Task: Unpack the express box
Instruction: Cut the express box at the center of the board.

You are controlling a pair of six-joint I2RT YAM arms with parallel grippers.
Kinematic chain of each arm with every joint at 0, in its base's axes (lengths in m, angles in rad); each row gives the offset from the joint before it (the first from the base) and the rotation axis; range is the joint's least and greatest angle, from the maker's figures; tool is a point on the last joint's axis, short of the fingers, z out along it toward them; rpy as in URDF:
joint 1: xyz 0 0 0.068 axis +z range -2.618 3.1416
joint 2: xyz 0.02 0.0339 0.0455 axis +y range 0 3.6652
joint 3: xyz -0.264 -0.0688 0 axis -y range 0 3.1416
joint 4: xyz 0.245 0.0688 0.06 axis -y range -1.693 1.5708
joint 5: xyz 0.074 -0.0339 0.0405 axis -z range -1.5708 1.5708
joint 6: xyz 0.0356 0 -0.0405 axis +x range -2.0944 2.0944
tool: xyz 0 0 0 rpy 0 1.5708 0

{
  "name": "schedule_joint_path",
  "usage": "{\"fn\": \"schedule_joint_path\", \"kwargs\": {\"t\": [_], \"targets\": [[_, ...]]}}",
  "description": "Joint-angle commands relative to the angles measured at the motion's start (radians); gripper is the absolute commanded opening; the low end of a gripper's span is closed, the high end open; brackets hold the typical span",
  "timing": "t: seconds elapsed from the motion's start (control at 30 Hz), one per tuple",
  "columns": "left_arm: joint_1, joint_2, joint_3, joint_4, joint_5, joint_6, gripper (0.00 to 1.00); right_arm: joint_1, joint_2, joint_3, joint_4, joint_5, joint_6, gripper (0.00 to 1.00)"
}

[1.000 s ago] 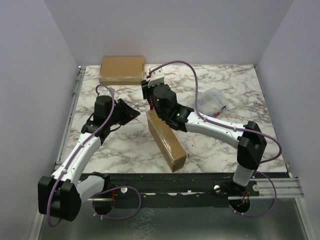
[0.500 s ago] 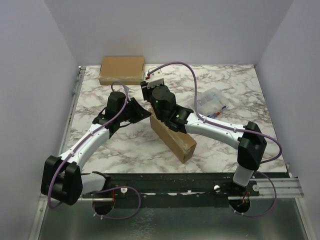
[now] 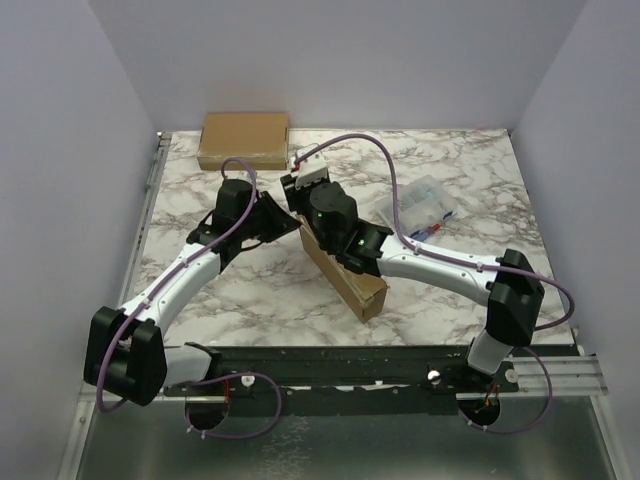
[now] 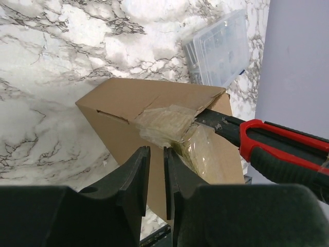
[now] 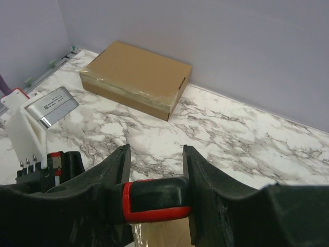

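Note:
The express box (image 3: 345, 275) is a long brown carton lying slantwise in mid-table, its far end sealed with clear tape (image 4: 164, 121). My right gripper (image 3: 297, 192) is shut on the red-and-black handle of a utility knife (image 5: 154, 198). The knife (image 4: 277, 146) has its tip at the torn tape on the box's end (image 4: 118, 110). My left gripper (image 3: 290, 222) hovers at that same end, just left of the knife. Its jaws (image 4: 157, 150) stand a narrow gap apart with nothing between them, the fingertips close to the cardboard face.
A second, flatter taped carton (image 3: 243, 139) lies in the back left corner, also seen ahead in the right wrist view (image 5: 136, 77). A clear plastic case (image 3: 422, 203) lies on the marble to the right of the arms. Walls close the table on three sides.
My left arm swung in from the left to the box's far end and its jaws narrowed. The box's near end slid right. The right gripper kept the knife and shifted slightly.

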Motion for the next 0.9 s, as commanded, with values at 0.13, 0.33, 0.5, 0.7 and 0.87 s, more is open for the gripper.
{"fn": "schedule_joint_path", "kwargs": {"t": [0.13,0.33,0.5,0.7,0.87], "targets": [[0.000,-0.046,0.006,0.090,0.019,-0.025,0.28,0.013,-0.038,0.022,0.020,-0.133,0.064,0.00],[0.001,-0.118,-0.080,0.085,0.044,-0.023,0.39,-0.074,0.043,0.257,-0.240,-0.184,0.076,0.00],[0.011,-0.165,-0.077,0.065,0.073,-0.001,0.48,-0.076,0.047,0.265,-0.232,-0.203,0.017,0.00],[0.012,-0.273,-0.034,0.002,0.036,0.034,0.60,-0.076,0.083,0.286,-0.238,-0.208,0.008,0.00],[0.024,-0.162,0.026,-0.027,-0.022,0.053,0.58,-0.076,0.092,0.306,-0.249,-0.221,0.028,0.00]]}}
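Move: The right hand holds the upright knife with its blade in the far end of the express box's taped top seam, about 13 cm below this hand, 2 cm back and 1 cm right. The box's middle lies some 12 cm back, 10 cm right and 21 cm down; the other, flat box stands about 24 cm ahead, 14 cm left and 28 cm lower. From the left hand, that seam end is about 3 cm ahead, 2 cm right and 2 cm up. The right hand, keeping its grip on the knife, finishes a small pull back, then lifts about 5 cm and swings some 3 cm forward, drawing the blade up out of the seam, before lowering it by about 3 cm, slightly leftward, to the seam's far end again. Meanwhile the left fingers, nearly shut against the box's left side by the taped edge, open wide and come free as that hand rises some 7 cm and draws back about 3 cm, its fingers tipping down by 10 to 15 degrees. ##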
